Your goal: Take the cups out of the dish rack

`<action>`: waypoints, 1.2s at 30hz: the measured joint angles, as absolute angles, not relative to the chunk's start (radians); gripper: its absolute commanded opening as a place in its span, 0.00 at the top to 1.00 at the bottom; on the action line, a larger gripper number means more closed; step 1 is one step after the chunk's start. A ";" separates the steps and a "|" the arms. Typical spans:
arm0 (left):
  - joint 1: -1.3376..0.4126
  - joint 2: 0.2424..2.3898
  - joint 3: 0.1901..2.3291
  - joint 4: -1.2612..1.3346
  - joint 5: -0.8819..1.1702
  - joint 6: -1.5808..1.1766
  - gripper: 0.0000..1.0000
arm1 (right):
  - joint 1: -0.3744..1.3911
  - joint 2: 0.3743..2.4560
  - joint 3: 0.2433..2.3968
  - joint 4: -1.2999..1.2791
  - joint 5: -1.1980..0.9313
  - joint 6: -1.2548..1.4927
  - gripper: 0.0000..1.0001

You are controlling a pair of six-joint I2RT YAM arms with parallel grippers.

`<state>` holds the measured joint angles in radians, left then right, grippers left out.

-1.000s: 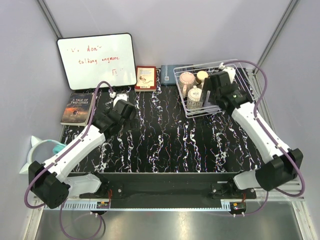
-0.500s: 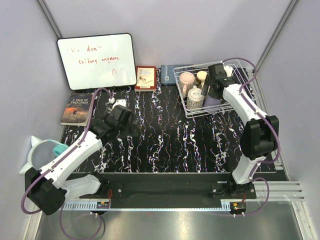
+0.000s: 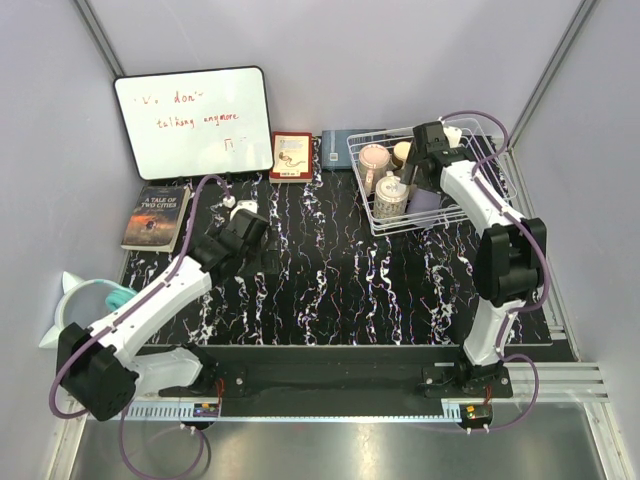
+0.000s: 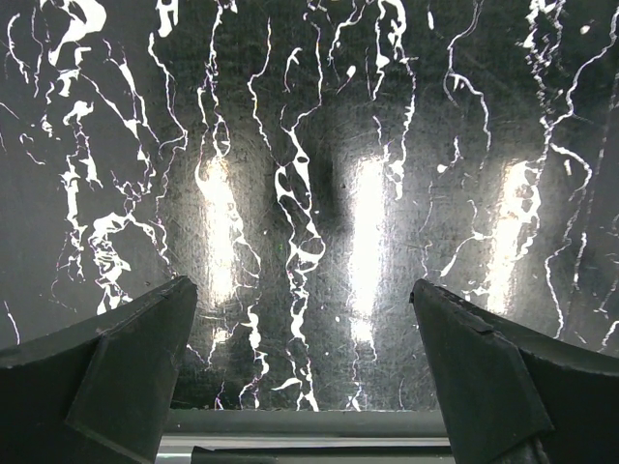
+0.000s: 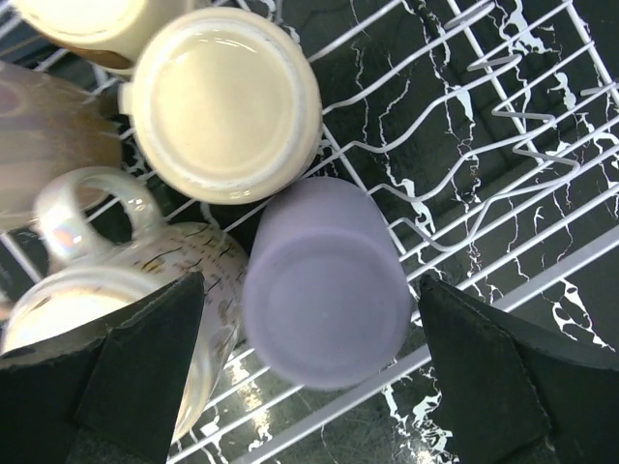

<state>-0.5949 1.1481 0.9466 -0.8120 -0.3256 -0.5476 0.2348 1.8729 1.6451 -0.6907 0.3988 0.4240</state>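
Observation:
The white wire dish rack (image 3: 470, 200) stands at the back right, and its wires (image 5: 503, 116) also show in the right wrist view. In it are a pale pink tumbler (image 3: 374, 158), a cream cup (image 3: 403, 152) and a patterned mug (image 3: 390, 195). My right gripper (image 3: 415, 172) hangs over the rack, open. In the right wrist view its jaws (image 5: 309, 290) stand either side of a lavender cup (image 5: 327, 280) without touching it, beside a cream cup (image 5: 224, 104) and the patterned mug (image 5: 164, 280). My left gripper (image 3: 262, 252) is open and empty (image 4: 305, 290) over the black marbled mat (image 4: 309, 174).
A whiteboard (image 3: 192, 120) leans at the back left, with a red book (image 3: 291, 155) and a blue box (image 3: 340, 148) beside it. A dark book (image 3: 155, 215) lies left of the mat. A white and teal pair of headphones sits at the far left.
My right arm has folded up, its elbow swinging in toward the rack, and its gripper has moved further back over the cups. My left arm has barely shifted.

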 measured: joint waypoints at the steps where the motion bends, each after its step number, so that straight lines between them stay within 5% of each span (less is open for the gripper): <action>1: -0.595 1.154 0.947 -0.812 -0.326 -0.547 0.01 | 0.231 1.882 1.645 -0.689 0.399 0.424 0.00; 7: -0.595 1.168 0.947 -0.810 -0.326 -0.546 0.01 | 0.212 1.923 1.645 -0.689 0.397 0.432 0.03; 14: -0.595 1.197 0.950 -0.806 -0.326 -0.546 0.01 | 0.202 1.933 1.645 -0.683 0.370 0.446 0.30; 17: -0.595 1.205 0.950 -0.806 -0.325 -0.546 0.01 | 0.202 1.933 1.645 -0.682 0.364 0.446 0.47; 22: -0.595 1.211 0.951 -0.795 -0.324 -0.546 0.01 | 0.202 1.925 1.628 -0.656 0.356 0.442 1.00; 36: -0.595 1.229 1.001 -0.786 -0.322 -0.546 0.01 | 0.202 1.835 1.588 -0.640 0.346 0.434 1.00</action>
<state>-0.5949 1.2289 1.0008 -0.7856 -0.3222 -0.5461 0.2020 1.8355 1.5875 -0.6399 0.3458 0.4335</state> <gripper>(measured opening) 0.987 0.729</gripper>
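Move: Just under the open right fingers, about 5 cm below the hand and roughly 1 cm ahead and 1 cm right, sits the purple cup, bottom up in the rack. The patterned mug stands some 7 cm left and 2 cm ahead of the hand. A cream cup is about 9 cm ahead and 1 cm left, with a tan-rimmed cup 14 cm ahead and 5 cm left. From the left hand, the purple cup lies around 24 cm ahead, 43 cm right and slightly lower. Sinking about 3 cm, with a slight slide to the right, the right hand brings its open fingers down either side of the purple cup, then closes them by roughly a quarter until they pinch its sides. It keeps that grip, easing back under 1 cm, then rises nearly 3 cm. The empty left hand drifts some 2 cm forward and to the right. ##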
